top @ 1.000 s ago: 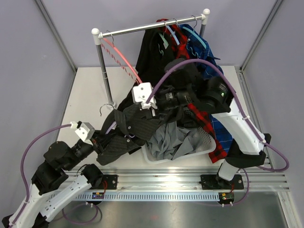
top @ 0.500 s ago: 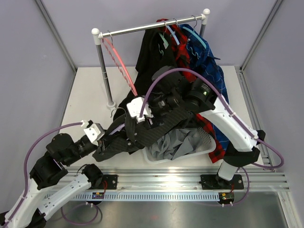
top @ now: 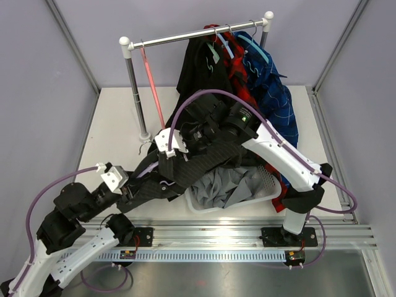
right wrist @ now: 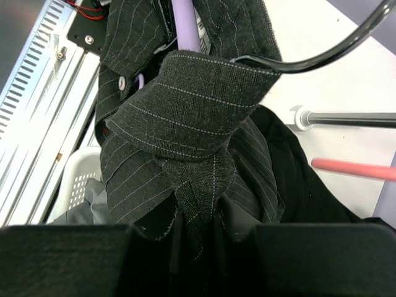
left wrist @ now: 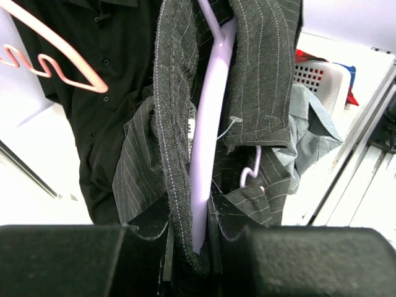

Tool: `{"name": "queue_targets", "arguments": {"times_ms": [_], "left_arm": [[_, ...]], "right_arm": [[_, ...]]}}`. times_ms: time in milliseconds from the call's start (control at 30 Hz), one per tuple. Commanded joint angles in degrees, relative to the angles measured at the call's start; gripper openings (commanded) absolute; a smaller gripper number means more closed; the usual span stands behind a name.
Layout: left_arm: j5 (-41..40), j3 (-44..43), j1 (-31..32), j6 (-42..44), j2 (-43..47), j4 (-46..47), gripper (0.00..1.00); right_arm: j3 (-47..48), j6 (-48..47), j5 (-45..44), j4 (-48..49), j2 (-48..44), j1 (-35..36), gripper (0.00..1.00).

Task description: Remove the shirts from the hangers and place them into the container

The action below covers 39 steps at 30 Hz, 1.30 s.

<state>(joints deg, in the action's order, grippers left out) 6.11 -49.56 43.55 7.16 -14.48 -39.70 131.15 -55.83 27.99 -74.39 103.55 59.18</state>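
A dark charcoal pinstriped shirt (top: 185,167) is stretched between both grippers, left of the container (top: 267,185), a white basket. My left gripper (left wrist: 192,238) is shut on the purple hanger (left wrist: 207,124) together with a hem of that shirt; from above it sits low at the left (top: 127,190). My right gripper (right wrist: 197,229) is shut on a bunched fold of the same shirt, over its middle (top: 168,166). A grey shirt (top: 223,185) lies in the basket. On the rail hang a black shirt (top: 198,68), a red plaid shirt (top: 238,71) and a blue plaid shirt (top: 275,96).
The white-and-steel rail (top: 198,34) spans the back, its left post (top: 137,99) standing on the table. A bare pink hanger (top: 151,80) hangs near that post. The red plaid shirt drapes over the basket's right end. The metal base track (top: 216,238) runs along the near edge.
My right arm swung left and toward the near edge, and its jaws closed on the pinstriped shirt. The pink hanger swung back to hang steeper. My left gripper kept its hold.
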Motion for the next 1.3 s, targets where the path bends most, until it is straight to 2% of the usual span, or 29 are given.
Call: {"name": "queue_targets", "arguments": {"times_ms": [0,33,133,167,200,233,267,367,433,667,767,867,1000,1267], "left_arm": [[-5.8,1.7,0.0,-3.0,1.6,10.6,0.00],[-8.3,3.0,0.0,-3.7,1.9,11.1,0.00],[-14.5,4.4,0.0,-6.8,2.7,12.7,0.01],[-16.2,4.5,0.0,-8.8,2.9,12.9,0.06],[-17.8,4.4,0.0,-11.3,3.1,12.8,0.15],[-20.9,4.1,0.0,-12.4,3.1,12.5,0.41],[-22.2,3.0,0.0,-15.0,3.2,11.4,0.55],[-26.0,0.0,0.0,-20.4,2.8,8.4,0.83],[-27.6,-1.5,0.0,-23.1,2.5,6.9,0.90],[-30.3,-6.2,0.0,-40.5,-0.6,-1.0,0.92],[-28.2,-4.7,0.0,-48.8,-4.0,-2.5,0.92],[-24.3,0.0,0.0,-54.7,-7.7,0.0,0.92],[-20.6,6.7,0.0,-58.2,-11.7,7.1,0.92],[-26.1,10.2,0.0,-55.8,-16.2,14.7,0.86]], "right_arm": [[2.0,0.5,2.0,-4.1,0.3,0.4,0.03],[1.8,2.0,0.3,-3.3,0.2,0.5,0.00],[1.2,6.9,-5.0,1.1,-0.3,0.2,0.00],[0.8,8.2,-6.0,3.7,-0.4,-0.4,0.00],[0.2,9.5,-6.7,5.1,-1.1,-0.8,0.00],[-1.1,11.7,-7.7,6.4,-1.6,-1.3,0.00],[-1.9,12.8,-8.3,9.4,-2.6,-1.7,0.00],[-5.7,17.2,-12.1,15.4,-4.4,-3.3,0.00],[-7.6,19.5,-14.7,17.7,-5.1,-3.7,0.00],[-8.7,25.2,-22.3,24.5,-5.3,-3.8,0.00],[-8.7,27.6,-24.7,26.7,-5.0,-3.8,0.00],[-8.5,29.1,-25.6,27.5,-4.6,-3.7,0.00],[-8.3,30.1,-25.4,27.6,-4.6,-3.8,0.00],[-10.4,30.0,-24.4,28.1,-6.3,-3.8,0.00]]}}
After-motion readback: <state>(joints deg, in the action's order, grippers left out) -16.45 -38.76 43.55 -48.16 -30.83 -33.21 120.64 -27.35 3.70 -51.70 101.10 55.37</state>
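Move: My left hand still pinches one end of the lilac hanger with pinstriped cloth. The shirt's slack body lies about 4 cm ahead of it, 9 cm to its right and 8 cm below. My right hand still grips the shirt's folded upper part, so that body hangs some 4 cm right of it, 2 cm back and 10 cm below. From the right hand the container is about 18 cm right, level fore and aft, 30 cm down, and the pink hanger roughly 17 cm ahead and 3 cm left. I open my left hand wide and let the hanger end go, drawing up and left some 6 cm. Then, still open, I swoop it about 14 cm down, rightward and forward to the shirt's hanging cloth, tipping the fingers downward. Meanwhile my right hand keeps its pinch and carries the shirt some 10 cm forward, turning about 40 degrees clockwise. ##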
